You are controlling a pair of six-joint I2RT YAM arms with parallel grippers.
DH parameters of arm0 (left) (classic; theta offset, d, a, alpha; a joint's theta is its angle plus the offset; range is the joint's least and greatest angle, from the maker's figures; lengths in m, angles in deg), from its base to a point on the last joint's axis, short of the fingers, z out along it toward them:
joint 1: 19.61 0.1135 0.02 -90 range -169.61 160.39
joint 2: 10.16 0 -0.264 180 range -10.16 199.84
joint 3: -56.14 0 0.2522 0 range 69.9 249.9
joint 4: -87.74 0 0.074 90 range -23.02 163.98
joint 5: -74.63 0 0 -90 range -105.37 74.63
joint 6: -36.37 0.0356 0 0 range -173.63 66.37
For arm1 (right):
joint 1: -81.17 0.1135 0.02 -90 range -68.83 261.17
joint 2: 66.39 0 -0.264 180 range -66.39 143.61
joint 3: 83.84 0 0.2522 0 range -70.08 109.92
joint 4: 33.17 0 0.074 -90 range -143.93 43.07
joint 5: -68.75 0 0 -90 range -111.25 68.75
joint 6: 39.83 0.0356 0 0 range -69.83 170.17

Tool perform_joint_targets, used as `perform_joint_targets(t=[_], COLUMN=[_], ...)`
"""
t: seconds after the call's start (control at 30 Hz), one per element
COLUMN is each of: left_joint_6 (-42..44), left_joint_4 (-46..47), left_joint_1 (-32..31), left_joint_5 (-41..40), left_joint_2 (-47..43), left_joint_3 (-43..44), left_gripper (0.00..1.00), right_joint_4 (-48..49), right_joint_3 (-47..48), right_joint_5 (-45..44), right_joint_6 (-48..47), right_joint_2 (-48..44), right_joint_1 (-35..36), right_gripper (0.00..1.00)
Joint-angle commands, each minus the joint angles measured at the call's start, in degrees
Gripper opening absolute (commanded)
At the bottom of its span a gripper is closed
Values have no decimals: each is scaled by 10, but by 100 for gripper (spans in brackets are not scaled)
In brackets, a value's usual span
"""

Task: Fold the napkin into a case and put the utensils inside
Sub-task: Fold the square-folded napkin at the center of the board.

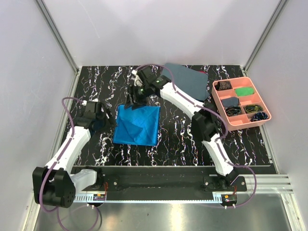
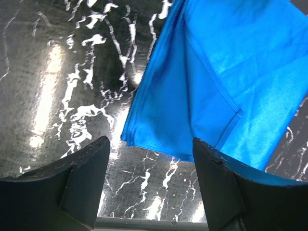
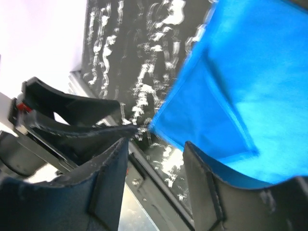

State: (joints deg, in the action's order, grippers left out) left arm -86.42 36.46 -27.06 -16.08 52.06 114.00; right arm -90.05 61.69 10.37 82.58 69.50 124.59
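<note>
The bright blue napkin (image 1: 137, 124) lies partly folded on the marble table, with a crease and an overlapping flap. It also shows in the left wrist view (image 2: 216, 77) and in the right wrist view (image 3: 240, 86). My left gripper (image 1: 107, 118) is open and empty at the napkin's left edge, with its jaws (image 2: 151, 183) just short of the near corner. My right gripper (image 1: 134, 99) is open and empty over the napkin's far left corner (image 3: 154, 178). No narrow case has been formed. No utensils show in these views.
A larger dull grey-blue cloth (image 1: 190, 80) lies at the back, under the right arm. A pink compartment tray (image 1: 265, 113) with small dark items and a green item stands at the right. The left gripper's body (image 3: 72, 115) shows close by in the right wrist view.
</note>
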Motion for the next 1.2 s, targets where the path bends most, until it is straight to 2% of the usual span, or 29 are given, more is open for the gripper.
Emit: perform_joint_targets(t=[0.0,0.2,0.33,0.47,0.83,1.03,1.17], left_joint_6=[21,28,3,-18,-58,-63,-64], left_joint_4=[42,49,67,71,109,136,148], left_joint_1=[3,3,3,3,3,3,3], left_joint_5=[68,99,81,36,-18,-23,-23], left_joint_2=[26,107,110,94,48,65,73], left_joint_3=[25,55,21,-17,-123,-145,-153], left_gripper=[72,72,67,65,55,41,34], right_joint_4=[0,104,186,266,368,398,406], right_joint_3=[-90,-269,-358,-435,-487,-475,-464], right_joint_5=[-44,-3,50,80,109,114,121], right_joint_6=[-42,-36,-9,31,96,121,131], right_joint_2=[-70,-123,-131,-151,-133,-112,-103], right_joint_1=[-14,-27,-28,-27,-22,-21,-18], right_gripper=[56,54,47,48,42,37,27])
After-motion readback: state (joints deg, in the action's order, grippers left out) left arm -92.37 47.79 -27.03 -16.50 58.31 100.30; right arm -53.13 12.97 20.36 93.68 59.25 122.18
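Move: The napkin's near-left corner, which my left hand goes for, lies about 3 cm back from that hand and level sideways, some 10 cm below. The loose flap's tip is about 4 cm ahead and 14 cm to the right of it, the napkin's middle 5 cm ahead and 10 cm right. From my right hand the flap's tip is about 5 cm back, 5 cm right and 13 cm down; the grey cloth stack lies 16 cm ahead and 23 cm right. My left hand eases some 2 cm forward and right, then sinks and draws back onto the napkin's near-left corner, about 8 cm down in all, tipping some 10 degrees steeper while its fingers close halfway around the corner. My right hand swoops down about 13 cm, back and right towards the flap's tip, rolling some 15 degrees, then lifts 2 cm and drifts left as its fingers narrow. ##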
